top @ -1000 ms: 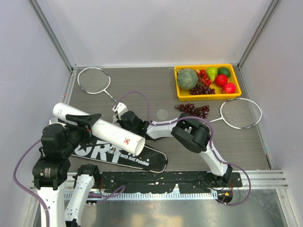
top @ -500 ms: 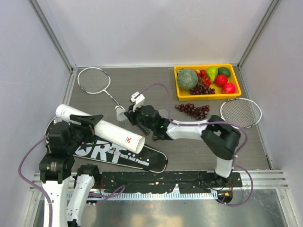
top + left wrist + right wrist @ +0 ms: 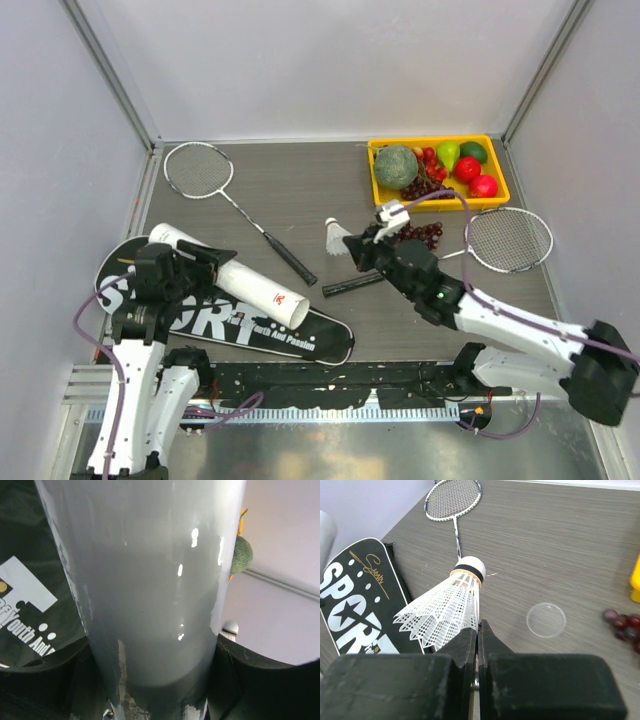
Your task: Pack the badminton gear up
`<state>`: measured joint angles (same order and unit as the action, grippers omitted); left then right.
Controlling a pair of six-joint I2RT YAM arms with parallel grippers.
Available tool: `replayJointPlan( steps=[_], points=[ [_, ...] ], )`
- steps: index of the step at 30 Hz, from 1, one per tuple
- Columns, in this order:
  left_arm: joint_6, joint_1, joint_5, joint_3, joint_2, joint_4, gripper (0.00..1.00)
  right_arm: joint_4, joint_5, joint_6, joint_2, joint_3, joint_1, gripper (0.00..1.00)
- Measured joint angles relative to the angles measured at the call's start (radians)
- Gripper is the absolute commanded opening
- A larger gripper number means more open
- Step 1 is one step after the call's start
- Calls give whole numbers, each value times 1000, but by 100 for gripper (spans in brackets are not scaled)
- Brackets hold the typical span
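My left gripper [image 3: 195, 265] [image 3: 155, 680] is shut on the long white tube [image 3: 240, 280] [image 3: 145, 580], which lies slanted over the black bag [image 3: 225, 322] [image 3: 30, 605] lettered "SPORT", open mouth towards the right. My right gripper [image 3: 357, 243] [image 3: 477, 627] is shut on the skirt edge of a white shuttlecock [image 3: 335, 236] [image 3: 445, 610], held above the middle of the table. One racket [image 3: 198, 168] [image 3: 454, 497] lies at the back left, its handle near the tube's mouth. The other racket [image 3: 510, 238] lies at the right, its handle [image 3: 350, 285] under my right arm.
A yellow tray [image 3: 437, 203] of fruit stands at the back right. A dark red grape bunch [image 3: 418, 233] [image 3: 622, 622] lies in front of it. A small clear round lid [image 3: 546, 620] rests on the table near the grapes. Grey walls close three sides.
My right arm has risen and swung from just behind the tube's middle to the right, carrying the shuttlecock to mid-table. My left arm has drawn back and lower with the tube, uncovering more of the bag.
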<state>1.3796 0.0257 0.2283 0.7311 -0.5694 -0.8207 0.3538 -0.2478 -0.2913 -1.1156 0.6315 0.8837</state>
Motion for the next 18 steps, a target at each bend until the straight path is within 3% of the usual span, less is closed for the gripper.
replayJointPlan(
  steps=[6,12,18],
  points=[
    [-103,0,64,1,-148,95,2,-182,4,2,357,-100,-1,5],
    [-245,0,104,47,-282,134,0,-301,163,28,649,-166,0,5],
    [-273,0,180,35,-335,269,0,-303,443,21,674,-229,0,5]
  ],
)
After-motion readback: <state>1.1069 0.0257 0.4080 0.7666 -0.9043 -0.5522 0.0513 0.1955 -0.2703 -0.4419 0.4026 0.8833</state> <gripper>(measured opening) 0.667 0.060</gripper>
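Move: From my right hand, which already pinches a shuttlecock by its skirt, the tube's open mouth lies about 12 cm back, 12 cm to the left and 5 cm lower. Some 19 cm straight beneath that hand is the right racket's handle; the clear disc is 11 cm ahead and 2 cm left, as low. From my left hand, holding the tube, the shuttlecock is about 25 cm right, 5 cm ahead, roughly level; the left racket's grip is 10 cm ahead, 13 cm right, 17 cm below. I swing my right hand back about 13 cm, drifting right and up, then curving left and down again, while it turns some 25 degrees counter-clockwise so the shuttlecock's cork comes round towards the tube mouth. My left hand keeps its grip on the tube, easing forward about 5 cm and a little right as it turns clockwise. ##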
